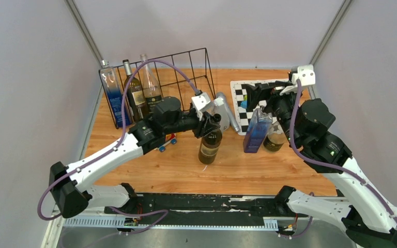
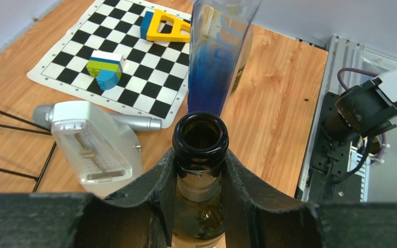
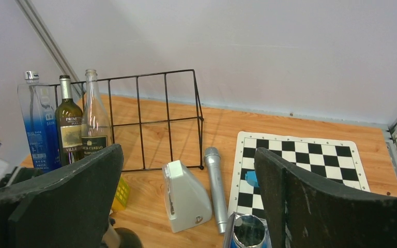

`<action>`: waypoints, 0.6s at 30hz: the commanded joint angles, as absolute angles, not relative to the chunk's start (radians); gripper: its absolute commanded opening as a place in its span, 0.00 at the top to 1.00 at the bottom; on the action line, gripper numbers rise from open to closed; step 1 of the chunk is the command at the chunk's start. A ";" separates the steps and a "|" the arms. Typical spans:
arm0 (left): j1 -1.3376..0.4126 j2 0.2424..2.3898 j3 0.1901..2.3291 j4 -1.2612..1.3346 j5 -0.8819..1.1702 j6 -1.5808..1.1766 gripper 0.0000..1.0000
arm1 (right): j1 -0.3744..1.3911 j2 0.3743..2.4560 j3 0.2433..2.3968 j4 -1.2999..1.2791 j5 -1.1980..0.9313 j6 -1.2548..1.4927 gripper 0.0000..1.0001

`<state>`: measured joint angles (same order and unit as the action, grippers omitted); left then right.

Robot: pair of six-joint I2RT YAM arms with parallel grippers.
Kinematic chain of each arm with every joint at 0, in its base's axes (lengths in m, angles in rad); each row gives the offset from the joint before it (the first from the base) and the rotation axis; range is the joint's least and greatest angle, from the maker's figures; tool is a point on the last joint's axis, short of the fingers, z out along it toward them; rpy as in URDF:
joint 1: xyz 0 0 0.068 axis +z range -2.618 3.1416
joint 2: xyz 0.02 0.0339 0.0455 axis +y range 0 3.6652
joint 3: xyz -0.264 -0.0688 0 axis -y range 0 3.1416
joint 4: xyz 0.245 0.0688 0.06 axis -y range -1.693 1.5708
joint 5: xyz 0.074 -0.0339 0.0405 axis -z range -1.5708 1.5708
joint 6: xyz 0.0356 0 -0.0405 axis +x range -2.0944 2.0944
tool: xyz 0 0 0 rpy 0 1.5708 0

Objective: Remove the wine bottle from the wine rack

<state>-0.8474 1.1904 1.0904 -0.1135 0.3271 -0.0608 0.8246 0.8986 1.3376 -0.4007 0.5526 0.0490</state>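
Observation:
The black wire wine rack stands at the back left; three bottles stand upright at its left end. A dark brown wine bottle stands upright in front of the rack, outside it, near the table's middle. My left gripper is shut on its neck just below the open mouth; in the left wrist view both fingers press the neck of the bottle. My right gripper hangs open over a tall blue bottle, touching nothing; the right wrist view shows the rack.
A grey wedge-shaped box and a silver microphone lie right of the rack. A chessboard mat with toy blocks lies at the back right. A clear bottle stands beside the blue one. A small coloured toy lies under the left arm.

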 commanded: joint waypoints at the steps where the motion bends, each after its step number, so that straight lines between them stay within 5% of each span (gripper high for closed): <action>1: -0.879 1.237 1.133 0.140 0.297 -0.034 1.00 | 0.830 0.850 1.347 -0.428 0.597 0.075 0.01; 18: -0.907 1.493 1.205 0.418 0.321 -0.039 1.00 | 0.830 0.787 1.325 -0.452 0.653 0.039 0.01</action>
<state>-0.9012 1.4712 1.1133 0.2169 0.3058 -0.0360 0.8246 0.7959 1.3281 -0.4412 0.6277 0.0551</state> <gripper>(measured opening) 0.399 0.995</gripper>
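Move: The left hand holds the wine bottle by its neck. The blue bottle it is being brought to stands about 19 cm to that hand's right and 4 cm ahead, its middle some 14 cm lower. The clear bottle is about 10 cm farther right of the blue bottle and 2 cm farther out. The white device lies 15 cm ahead of the left hand, 4 cm to its right and 24 cm down. From the empty right hand the blue bottle is almost straight below, by about 29 cm. Still pinching the dark wine bottle by its neck, the left hand carries it about 7 cm to the right towards the blue bottle, also going some 3 cm forward. It sinks about 3 cm in the first half, then travels level, with only a slight wrist tilt. The open, empty right hand draws off about 4 cm to the right and 2 cm back. ##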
